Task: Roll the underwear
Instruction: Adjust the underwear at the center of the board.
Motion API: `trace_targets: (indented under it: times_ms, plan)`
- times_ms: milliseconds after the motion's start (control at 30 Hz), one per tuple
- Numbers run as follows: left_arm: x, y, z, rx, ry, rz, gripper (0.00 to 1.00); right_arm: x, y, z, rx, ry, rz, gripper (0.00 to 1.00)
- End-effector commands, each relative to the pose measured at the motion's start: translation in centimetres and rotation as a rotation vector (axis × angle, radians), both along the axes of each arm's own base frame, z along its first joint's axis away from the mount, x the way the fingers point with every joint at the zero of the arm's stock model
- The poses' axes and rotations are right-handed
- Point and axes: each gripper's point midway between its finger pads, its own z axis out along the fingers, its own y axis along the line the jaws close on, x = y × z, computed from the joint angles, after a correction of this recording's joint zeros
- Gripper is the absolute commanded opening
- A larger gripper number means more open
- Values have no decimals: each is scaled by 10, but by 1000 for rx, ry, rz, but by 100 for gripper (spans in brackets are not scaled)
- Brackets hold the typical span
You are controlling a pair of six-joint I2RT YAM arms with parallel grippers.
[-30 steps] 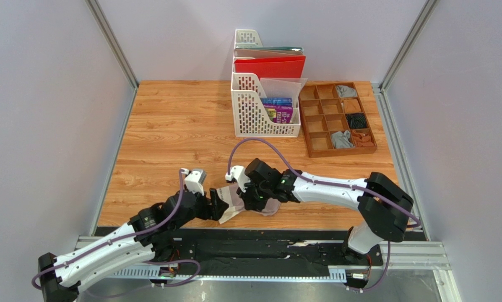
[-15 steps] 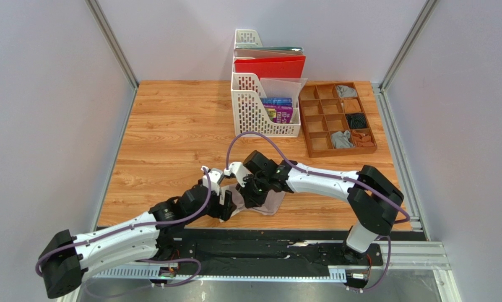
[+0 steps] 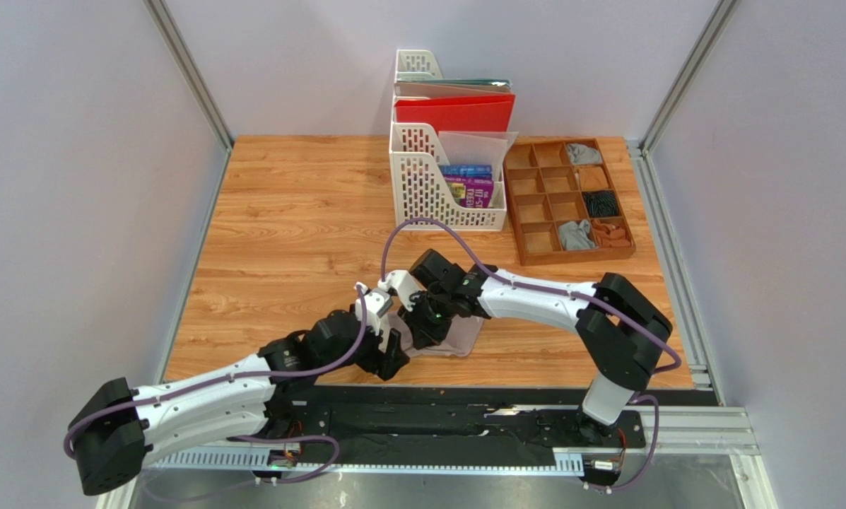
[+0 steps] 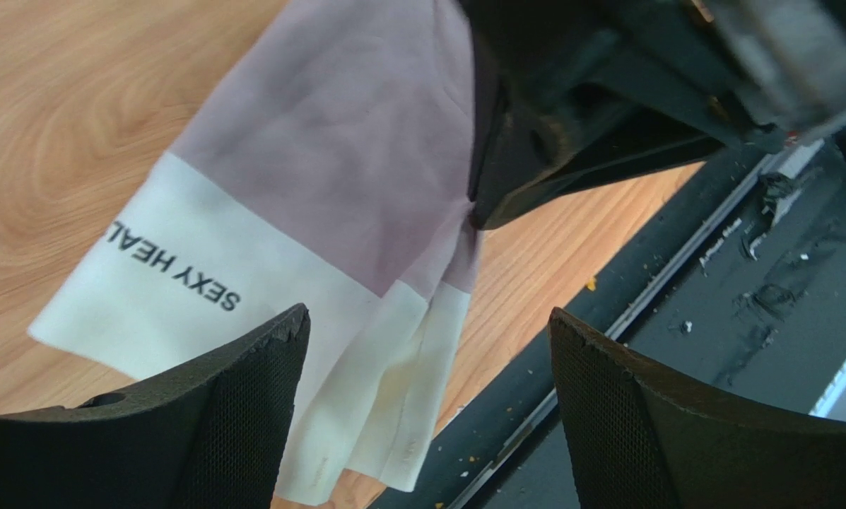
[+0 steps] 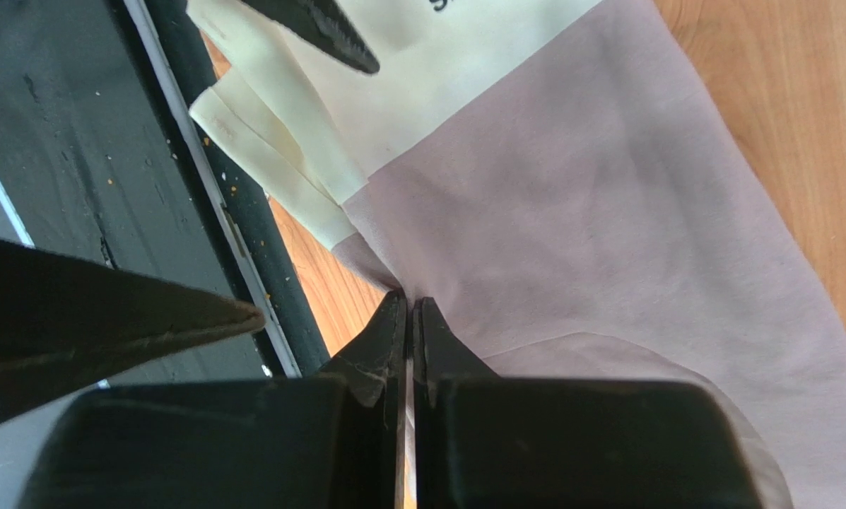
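The pale pinkish underwear (image 3: 457,341) with a cream band lies folded on the wood near the table's front edge. Printed letters show on the band (image 4: 172,270). My right gripper (image 5: 408,303) is shut on the underwear (image 5: 597,202), pinching its gathered near edge just past the band. In the top view this right gripper (image 3: 428,326) points down at the cloth's left part. My left gripper (image 4: 427,318) is open, its fingers straddling the band's layered corner of the underwear (image 4: 331,127) without touching it. From above, the left gripper (image 3: 387,346) sits close beside the right one.
White file racks (image 3: 445,193) with a red folder stand at the back middle. A brown compartment tray (image 3: 568,202) holding several rolled cloths is at the back right. A black rail (image 4: 714,265) runs just beyond the table's front edge, close under both grippers.
My left arm has swung right and forward to the underwear's band, its jaws widening a little. The right gripper stayed shut on the cloth and shifted slightly left.
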Motion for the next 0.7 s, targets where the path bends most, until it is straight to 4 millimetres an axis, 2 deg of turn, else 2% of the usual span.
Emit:
trace_targets:
  times_ms: [0, 233, 333, 433, 533, 567, 667]
  plan:
    - [-11, -20, 10, -32, -6, -141, 87, 12, 21, 15, 70, -37, 18, 0]
    - [3, -16, 3, 33, -12, -75, 88, 16, 23, 16, 73, -31, 14, 0]
    - [2, -15, 2, 36, -7, -74, 88, 18, 23, 15, 73, -30, 11, 0]
    - [2, -14, 1, 52, -9, -59, 83, 20, 24, 16, 75, -28, 3, 0]
    - [5, -10, 2, 87, -28, -27, 65, 23, 24, 17, 83, -25, 0, 0]
    - [5, -9, 3, 94, -35, -19, 54, 23, 24, 16, 80, -21, -2, 0]
    - [8, -5, 3, 105, -40, 9, 38, 25, 23, 15, 79, -15, -4, 0]
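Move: The near edge of the underwear's white waistband lies between the left hand's open fingers, about 2 cm below and 1 cm back. From that hand, the waistband print is roughly 8 cm ahead and 4 cm left, and the table's near edge about 4 cm back. From the right hand, already pinching the pink cloth, the waistband's near edge is some 5 cm left, 3 cm back and 2 cm below. The left hand sinks nearly 2 cm towards the near edge of the waistband, easing barely 1 cm back and a touch to the right with its fingers wide, then hovers there and shuts them to about half their former opening, one finger on either side of the folded band. Meanwhile the right hand, fully shut, keeps its pinch on the cloth beside it and carries that grip about 1.5 cm forward and slightly left. ##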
